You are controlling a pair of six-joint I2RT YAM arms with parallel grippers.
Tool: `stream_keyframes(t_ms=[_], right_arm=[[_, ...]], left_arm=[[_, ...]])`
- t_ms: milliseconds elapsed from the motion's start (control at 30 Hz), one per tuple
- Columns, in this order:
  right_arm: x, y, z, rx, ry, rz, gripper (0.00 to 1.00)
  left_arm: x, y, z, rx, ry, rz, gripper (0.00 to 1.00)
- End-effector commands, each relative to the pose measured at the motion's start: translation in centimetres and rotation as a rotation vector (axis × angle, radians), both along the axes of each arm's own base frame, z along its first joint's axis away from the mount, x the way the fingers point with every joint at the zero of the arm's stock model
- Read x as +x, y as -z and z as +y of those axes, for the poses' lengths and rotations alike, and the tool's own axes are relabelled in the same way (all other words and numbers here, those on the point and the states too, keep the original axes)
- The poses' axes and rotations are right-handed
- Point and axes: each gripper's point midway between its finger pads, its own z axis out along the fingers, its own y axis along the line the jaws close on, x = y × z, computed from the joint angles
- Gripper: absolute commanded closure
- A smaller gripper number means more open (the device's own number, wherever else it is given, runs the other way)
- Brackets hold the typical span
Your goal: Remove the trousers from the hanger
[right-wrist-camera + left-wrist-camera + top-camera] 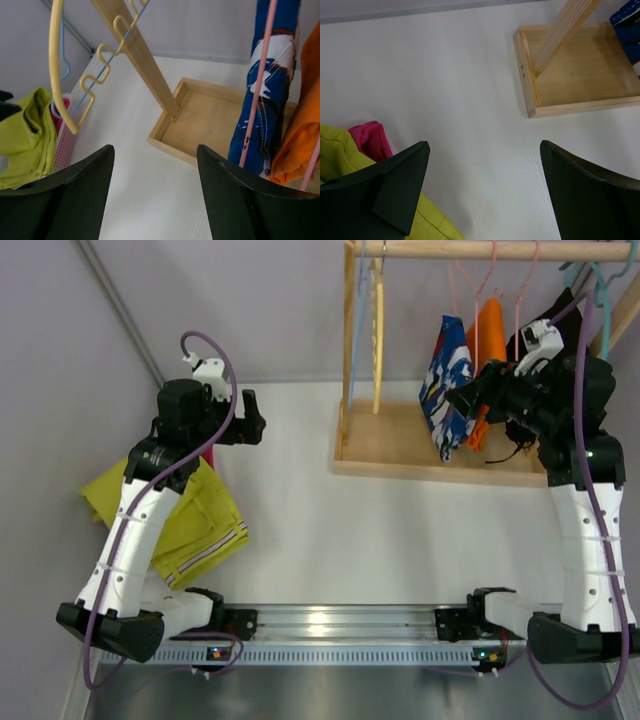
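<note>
Blue patterned trousers [447, 385] hang on a pink hanger [455, 285] from the wooden rail [480, 249]; orange trousers [487, 360] hang beside them on another pink hanger. In the right wrist view the blue trousers [267, 80] and orange ones [300, 135] hang at the right. My right gripper [468, 398] is open and empty, right next to the hanging trousers. My left gripper [255, 418] is open and empty above the white table, away from the rack.
The rack's wooden base tray [400, 445] stands at the back right. Empty yellow [378, 330] and blue hangers hang at the rail's left. Yellow-green trousers [190, 515] and a pink garment [370, 140] lie on the table at the left.
</note>
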Motion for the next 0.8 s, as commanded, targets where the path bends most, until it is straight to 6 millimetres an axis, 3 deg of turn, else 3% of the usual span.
stream_keyframes(t_ms=[0,100,300,600,767], right_arm=[[2.6,-6.3,-1.3,0.050,0.166,-0.222,0.33],[4.6,-7.2,-2.0,0.060,0.253,-0.240,0.40],[7.3,-7.1,-2.6,0.044,0.351,-0.226,0.52],[10.8,-7.7,-2.2,0.083,0.397,-0.350,0.55],[12.8,-7.3,-3.2,0.054,0.468,-0.390,0.50]], left_arm=[[0.0,-4.0,0.7,-0.026,-0.037,-0.125,0.02],[0.1,-3.9,0.7,-0.026,-0.039,-0.124,0.02],[0.6,-4.1,1.2,-0.015,-0.071,-0.127,0.02],[1.1,-3.9,0.8,-0.027,-0.065,-0.114,0.02],[1.1,-4.1,0.7,-0.029,-0.055,-0.118,0.02]])
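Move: The blue patterned trousers hang roughly 12 cm ahead of the right hand, about level sideways and some 8 cm lower. The near side of their pink hanger is about 14 cm ahead, 2 cm right and 4 cm higher. The orange garment hangs about 13 cm ahead, 7 cm right and 8 cm lower; the empty yellow hanger is 12 cm ahead, 16 cm left and 3 cm up. From the left hand, those blue trousers lie about 38 cm right, 8 cm ahead, level in height. Forward by about 12 cm goes the right hand, climbing some 4 cm in the first half and then running nearly level towards the near side of the pink hanger above the blue patterned trousers. Its fingers swing clockwise and tip upward, about 25 degrees in all, while narrowing from three-quarters open to about half, ending around the pink hanger's near side without closing on it. ##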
